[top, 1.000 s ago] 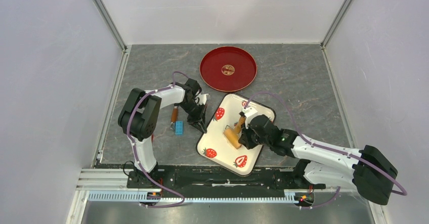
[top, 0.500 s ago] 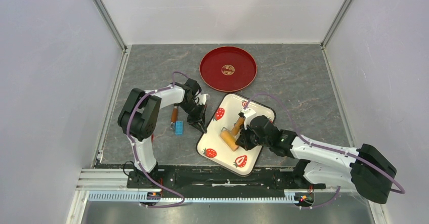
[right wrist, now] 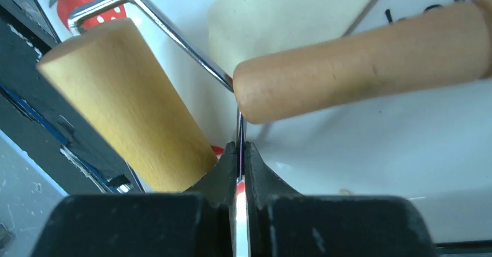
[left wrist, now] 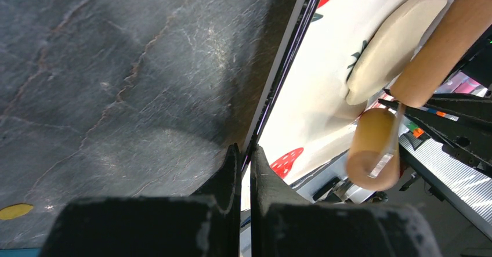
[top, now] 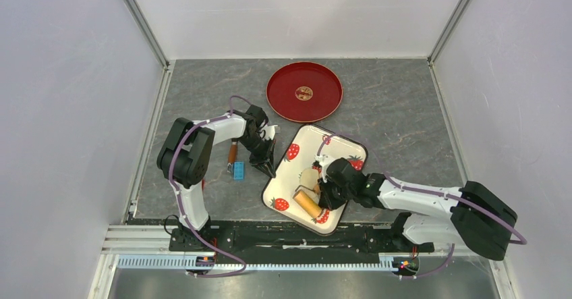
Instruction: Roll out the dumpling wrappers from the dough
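The dough is a flattened pale oval lying in the strawberry tray; it also shows as dough and dough. My right gripper is shut on the metal frame of the wooden roller, whose barrel lies at the near side of the dough while its handle stretches across. My left gripper is shut on the tray's left rim. No dumpling wrappers are in view.
A red round plate with a gold emblem sits behind the tray. Left of the left gripper lie a wooden-handled tool and a small blue block. White walls enclose the table on three sides.
My right gripper has drawn the roller toward the tray's near edge, uncovering the dough. The left gripper keeps its hold on the rim, unmoved.
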`<state>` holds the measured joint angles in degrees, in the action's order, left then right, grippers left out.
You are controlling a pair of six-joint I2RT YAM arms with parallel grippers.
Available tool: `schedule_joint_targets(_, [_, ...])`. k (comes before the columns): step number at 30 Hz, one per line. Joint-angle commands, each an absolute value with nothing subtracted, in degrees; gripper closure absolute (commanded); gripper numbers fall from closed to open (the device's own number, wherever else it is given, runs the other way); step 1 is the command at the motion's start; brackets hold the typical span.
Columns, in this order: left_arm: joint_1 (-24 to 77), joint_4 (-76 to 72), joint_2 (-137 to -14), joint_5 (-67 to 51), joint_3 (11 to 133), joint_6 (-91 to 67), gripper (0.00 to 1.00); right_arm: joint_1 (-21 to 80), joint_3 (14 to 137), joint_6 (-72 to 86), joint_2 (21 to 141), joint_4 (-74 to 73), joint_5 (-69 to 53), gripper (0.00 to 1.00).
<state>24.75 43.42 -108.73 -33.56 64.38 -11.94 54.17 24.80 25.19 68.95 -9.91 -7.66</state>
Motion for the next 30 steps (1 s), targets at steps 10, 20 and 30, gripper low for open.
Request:
schedule_joint_targets(10, [22.9,43.9,-108.7,-24.6,64.4,-10.2,0.98,54.0,37.7,19.3,71.5,-31.2,0.6,1.00])
schedule_joint_targets(20, [22.9,43.5,-104.3,-28.0,66.0,-10.0,0.79,52.7,47.8,16.9,73.9,-35.8,1.5,0.87])
schedule_joint_targets(30, [23.0,43.5,-101.4,-29.1,68.7,-10.4,0.69,40.1,51.7,18.0,73.0,-36.0,-4.7,0.40])
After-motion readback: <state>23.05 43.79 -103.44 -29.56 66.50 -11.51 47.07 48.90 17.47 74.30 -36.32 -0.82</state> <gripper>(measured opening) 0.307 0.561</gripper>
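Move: The rolling pin's roller lies about 5 cm left of the right hand and 2 cm forward; those fingers already pinch its wire frame. Its handle sits some 6 cm ahead and 2 cm left, about 3 cm higher. The flattened dough is roughly 10 cm ahead and 5 cm left. The left hand still grips the tray's left edge, the tray's middle about 13 cm to its right and 1 cm back; from that hand the dough is some 11 cm right, level with it. The rolling pin's frame is first carried to the right by about 2.5 cm, then the right fingers open to roughly half and let go of it, the hand going forward and up some 6 cm each way overall and swinging its fingers about 15 degrees nearer upright. Late on, the left hand parts its fingers a little, frees the tray edge and lifts off forward and up, about 3 cm each. ##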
